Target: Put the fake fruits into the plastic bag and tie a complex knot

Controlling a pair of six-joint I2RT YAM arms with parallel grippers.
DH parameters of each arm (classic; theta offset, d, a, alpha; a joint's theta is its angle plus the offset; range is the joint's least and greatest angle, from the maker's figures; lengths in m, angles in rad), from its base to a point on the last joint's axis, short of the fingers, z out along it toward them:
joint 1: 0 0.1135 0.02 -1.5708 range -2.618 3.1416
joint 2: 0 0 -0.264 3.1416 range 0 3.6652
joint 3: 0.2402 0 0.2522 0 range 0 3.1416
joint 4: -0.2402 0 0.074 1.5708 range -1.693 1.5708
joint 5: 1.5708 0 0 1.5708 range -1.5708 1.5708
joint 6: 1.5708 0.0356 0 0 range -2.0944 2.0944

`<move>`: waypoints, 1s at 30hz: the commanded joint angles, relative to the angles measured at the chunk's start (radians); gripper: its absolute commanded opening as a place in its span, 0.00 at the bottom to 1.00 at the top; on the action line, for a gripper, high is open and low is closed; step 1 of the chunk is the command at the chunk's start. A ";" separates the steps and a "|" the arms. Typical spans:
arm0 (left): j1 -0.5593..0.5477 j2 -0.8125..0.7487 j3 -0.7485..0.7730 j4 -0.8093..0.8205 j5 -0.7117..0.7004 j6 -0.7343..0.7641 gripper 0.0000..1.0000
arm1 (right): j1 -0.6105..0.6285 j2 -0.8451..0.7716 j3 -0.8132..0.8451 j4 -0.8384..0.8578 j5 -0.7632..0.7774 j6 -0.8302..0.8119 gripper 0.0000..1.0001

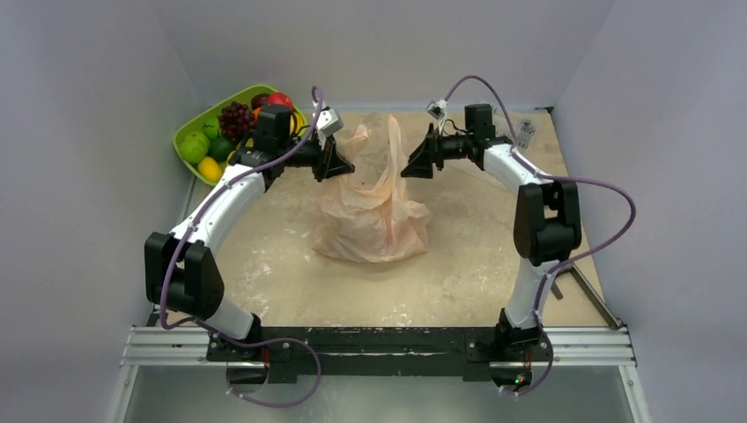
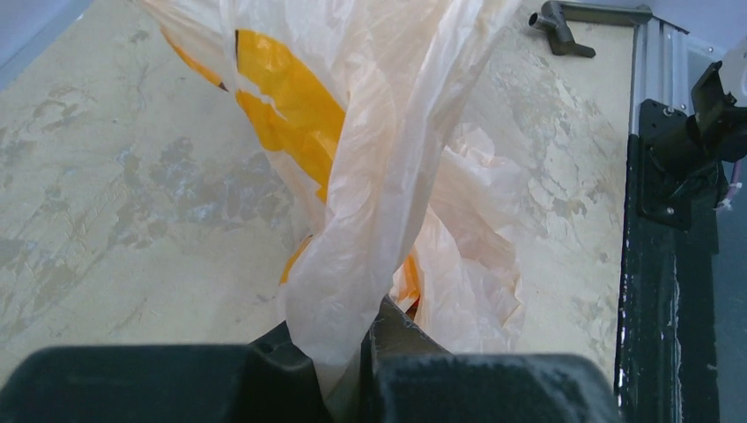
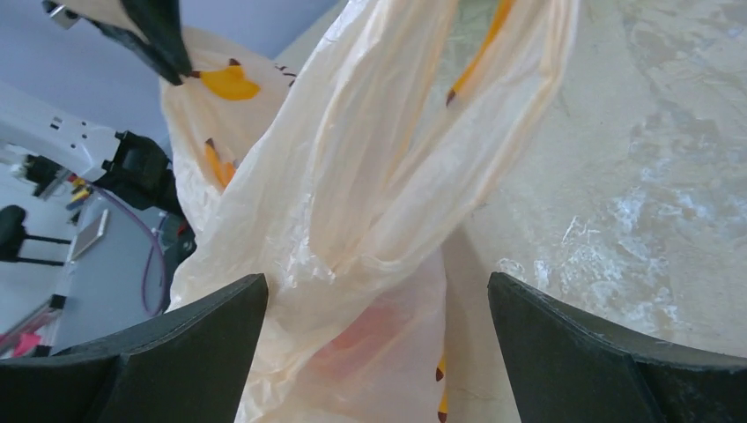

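The peach plastic bag [image 1: 374, 211] stands in the middle of the table, its two strap handles pulled up. My left gripper [image 1: 342, 166] is shut on one strap [image 2: 370, 203], which runs down between its fingers. My right gripper [image 1: 410, 167] hangs open at the other strap [image 3: 414, 159], its fingers wide apart on either side of the bag. A reddish shape [image 3: 374, 330] shows through the film. Fake fruits sit in the lime-green tray [image 1: 188, 132] at the back left: a grape bunch [image 1: 235, 117], a red one [image 1: 280, 100], green ones [image 1: 194, 148]. No knot is in view.
The tray sits tight against the left wall. A small clear packet [image 1: 526, 132] lies at the back right. A metal bar [image 1: 588, 295] lies along the table's right edge, and the aluminium rail [image 1: 379, 344] with both arm bases runs along the near edge.
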 commanded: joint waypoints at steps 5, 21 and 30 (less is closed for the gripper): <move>0.000 -0.027 0.003 -0.009 0.057 0.108 0.04 | 0.059 0.073 0.183 -0.146 -0.188 -0.035 0.99; -0.063 0.000 0.162 -0.486 0.169 0.541 0.05 | 0.124 -0.024 -0.018 0.307 -0.114 0.262 0.00; -0.139 0.164 0.356 -0.646 0.090 0.576 0.03 | 0.186 -0.123 0.001 0.016 -0.071 -0.080 0.02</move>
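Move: From the open right gripper, the free upright bag strand is about 5 cm left and 3 cm back, level in height; the bag handle already in the left fingers is some 12 cm left, 4 cm back and 5 cm higher, and the bag's fruit-filled body about 7 cm left, 7 cm back, 13 cm below. From the left gripper, that strand is roughly 7 cm right and 5 cm below, neither ahead nor back; the body is 5 cm right, 3 cm back, 20 cm below. Dip the right gripper briefly, then bring it some 5 cm left and a little back until the free upright strand is between its fingers; pinch it shut there, then lift about 4 cm, easing back. Keep the left grip on its handle, hold still at first, then draw it back about 5 cm and a little right towards the strand, turning clockwise some 20 degrees. ##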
